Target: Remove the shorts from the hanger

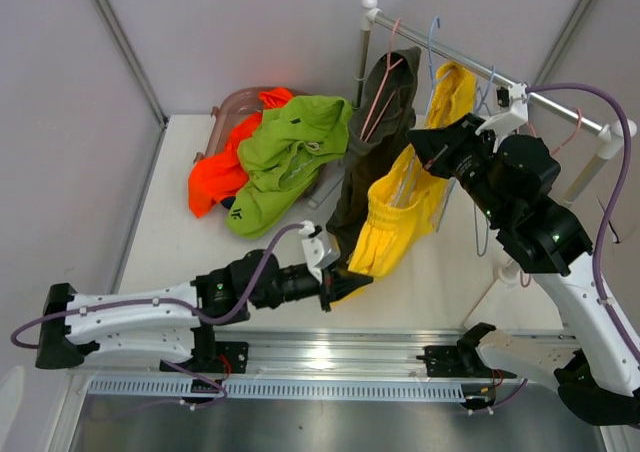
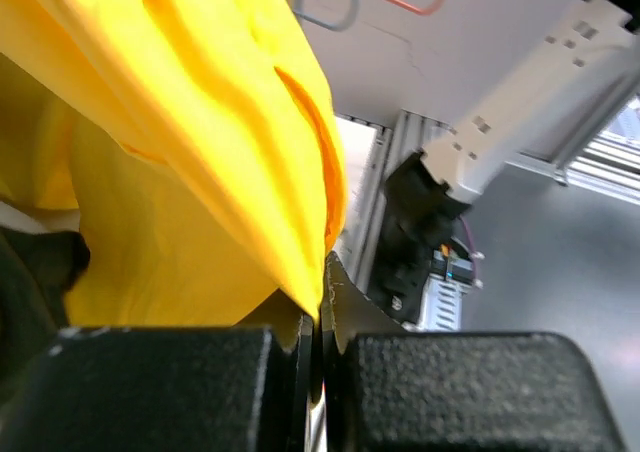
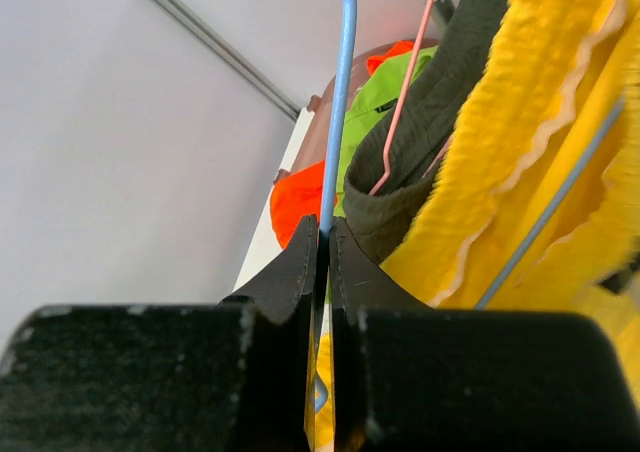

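The yellow shorts (image 1: 405, 217) hang from a blue wire hanger (image 3: 343, 92) on the rack's rail (image 1: 480, 67). My left gripper (image 1: 345, 284) is shut on their lowest corner, and the yellow fabric (image 2: 200, 122) runs down to a tip pinched between the jaws of that gripper (image 2: 322, 317). My right gripper (image 1: 418, 152) is up by the waistband, and the right wrist view shows this gripper (image 3: 324, 242) shut on the blue wire. The dark olive shorts (image 1: 375, 142) hang beside them on a pink hanger (image 1: 385, 82).
Lime green shorts (image 1: 285, 157) and orange shorts (image 1: 215, 177) lie heaped at the back left of the table, over a pinkish basket (image 1: 235, 107). Bare wire hangers (image 1: 575, 132) dangle further right on the rail. The rack's post (image 1: 610, 152) stands at the right.
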Action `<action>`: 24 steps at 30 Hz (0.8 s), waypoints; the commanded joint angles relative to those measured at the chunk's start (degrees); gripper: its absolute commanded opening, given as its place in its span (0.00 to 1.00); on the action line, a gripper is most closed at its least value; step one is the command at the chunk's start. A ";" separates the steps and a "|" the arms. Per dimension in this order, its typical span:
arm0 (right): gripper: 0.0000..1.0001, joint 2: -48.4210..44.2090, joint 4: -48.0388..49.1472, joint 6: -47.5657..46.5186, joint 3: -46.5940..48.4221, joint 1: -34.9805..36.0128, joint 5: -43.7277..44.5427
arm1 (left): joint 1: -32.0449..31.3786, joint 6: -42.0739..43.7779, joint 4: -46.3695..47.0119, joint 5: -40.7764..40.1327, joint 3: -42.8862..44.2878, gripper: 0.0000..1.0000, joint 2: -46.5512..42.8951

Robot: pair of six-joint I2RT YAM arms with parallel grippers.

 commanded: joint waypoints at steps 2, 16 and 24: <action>0.00 -2.94 8.76 -3.59 -0.57 -0.28 5.42 | -8.04 -4.80 -3.14 -9.77 -7.20 0.00 -6.05; 0.00 -5.66 5.34 0.72 -0.75 -0.28 4.10 | -7.01 -3.40 -4.37 -21.38 4.88 0.00 10.44; 0.00 -10.50 -5.71 8.97 -0.76 -0.28 2.52 | 8.01 -5.43 -13.94 -19.89 24.74 0.00 23.03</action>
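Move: The left hand already grips the yellow shorts low down. Their middle is roughly 10 cm ahead, 8 cm to its right and 8 cm above; from the right hand, which holds the blue hanger, it is some 8 cm back, straight below by about 9 cm. The olive shorts hang about 24 cm ahead of the left hand, 4 cm to its right and 5 cm higher; the green shorts lie some 33 cm ahead, 15 cm left and 25 cm below it. Down first: the left hand, fingers still shut on the yellow cloth, sinks about 9 cm, drawing slightly back and left, then swings forward some 10 cm and to the right, rising a little, while turning about 20 degrees counter-clockwise. The right hand keeps its pinch on the blue hanger and, mostly late on, draws it back and right by 3 cm or so each way. ##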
